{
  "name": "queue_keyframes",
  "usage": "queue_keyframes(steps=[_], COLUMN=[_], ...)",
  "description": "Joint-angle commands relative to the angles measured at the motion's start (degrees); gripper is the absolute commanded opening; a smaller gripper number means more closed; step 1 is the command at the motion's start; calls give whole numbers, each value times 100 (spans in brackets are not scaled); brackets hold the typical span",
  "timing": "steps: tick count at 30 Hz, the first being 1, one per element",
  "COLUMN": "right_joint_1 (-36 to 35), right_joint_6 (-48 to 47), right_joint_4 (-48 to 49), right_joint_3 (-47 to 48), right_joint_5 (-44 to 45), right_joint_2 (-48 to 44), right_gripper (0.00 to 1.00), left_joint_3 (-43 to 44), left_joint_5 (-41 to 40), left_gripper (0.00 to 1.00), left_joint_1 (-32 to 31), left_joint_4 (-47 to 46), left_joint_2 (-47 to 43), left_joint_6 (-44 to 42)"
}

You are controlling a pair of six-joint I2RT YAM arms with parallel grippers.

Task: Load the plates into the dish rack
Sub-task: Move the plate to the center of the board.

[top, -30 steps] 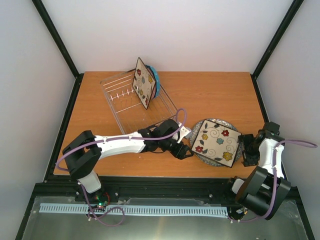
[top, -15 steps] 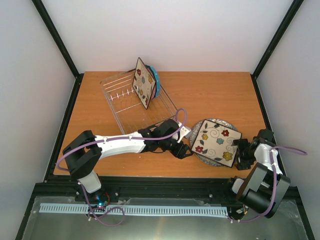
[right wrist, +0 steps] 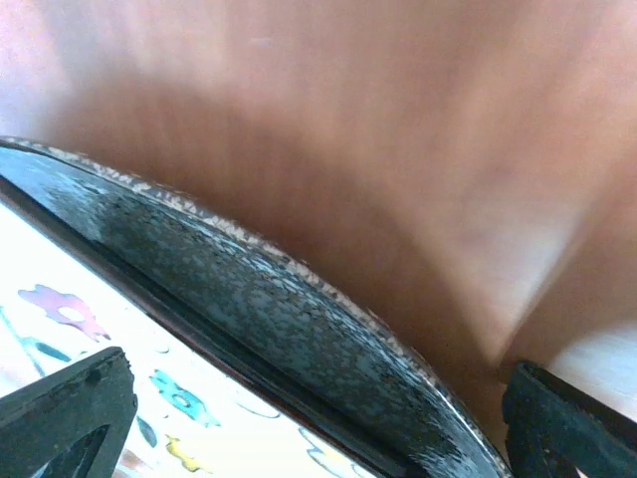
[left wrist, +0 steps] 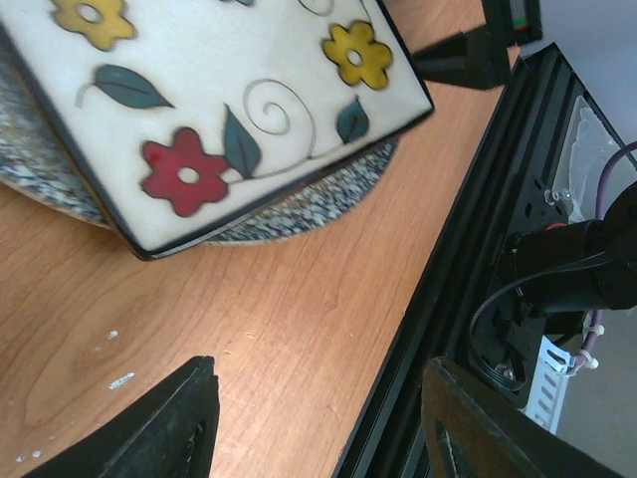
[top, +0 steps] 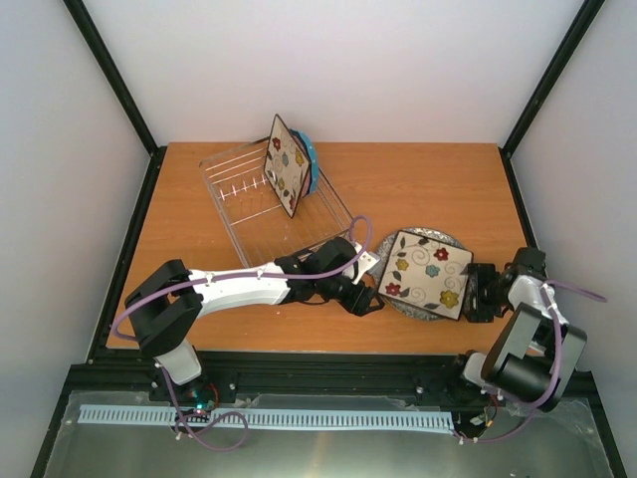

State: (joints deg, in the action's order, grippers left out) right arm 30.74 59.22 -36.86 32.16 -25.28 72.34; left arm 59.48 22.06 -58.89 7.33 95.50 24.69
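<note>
A square cream plate (top: pixel 428 274) with coloured flowers lies on a round grey speckled plate (top: pixel 414 309) on the table's right side. My left gripper (top: pixel 376 296) stands open just left of this stack, nothing between its fingers (left wrist: pixel 159 428); its wrist view has the square plate (left wrist: pixel 219 110) and the grey plate (left wrist: pixel 299 214) ahead. My right gripper (top: pixel 476 292) is open at the stack's right edge, where the grey rim (right wrist: pixel 299 299) and the square plate (right wrist: pixel 90 349) reach in between its fingers. In the dish rack (top: pixel 249 204) a second square flowered plate (top: pixel 286 166) stands upright with a blue plate (top: pixel 312 159) behind it.
The black frame rail (left wrist: pixel 448 269) runs along the table's near edge, close to my left gripper. Black corner posts (top: pixel 114 85) and white walls close in the table on three sides. The rack's front half holds only bare tines (top: pixel 244 189).
My right gripper has come in leftward to the stack's right edge. The square plate on top has shifted a little left and up. The left arm has stayed put.
</note>
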Motion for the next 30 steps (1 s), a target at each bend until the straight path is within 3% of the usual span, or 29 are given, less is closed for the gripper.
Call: queue_keyframes(steps=[1, 9, 13, 20, 24, 30], right_joint_1=[-313, -740, -771, -541, -403, -508], right_joint_6=[447, 819, 612, -100, -420, -475], right_joint_4=[1599, 2529, 2280, 1351, 799, 62], right_joint_3=[-19, 721, 1249, 1432, 1328, 1073], right_joint_5=[-255, -326, -204, 244, 352, 65], right_joint_2=[752, 2029, 2237, 1326, 609, -520], right_gripper=[100, 100, 100, 100, 100, 96], left_joint_3=[64, -28, -151, -559, -567, 79], left_joint_5=[-99, -300, -393, -181, -66, 50], left_gripper=[56, 56, 55, 61, 62, 55], left_joint_1=[-51, -43, 75, 1163, 1825, 1947], left_joint_4=[4, 111, 156, 70, 93, 96], left_joint_2=[-5, -72, -218, -737, -583, 28], left_joint_6=[14, 76, 239, 781, 994, 945])
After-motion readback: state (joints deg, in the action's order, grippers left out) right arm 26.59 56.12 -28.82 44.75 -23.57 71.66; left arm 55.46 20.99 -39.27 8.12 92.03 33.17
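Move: The round speckled plate, with the flowered square plate on it, centres about 14 cm left of the right hand, 5 cm ahead, slightly below. The dish rack's middle stands some 54 cm left and 25 cm ahead of that hand. From the left hand, the round plate is roughly 14 cm right, 9 cm ahead and 10 cm below, and the rack's middle some 26 cm left and 29 cm ahead. Right hand pushes the round plate's rim forward, travelling about 13 cm, then withdraws up; left clears forward-left. ##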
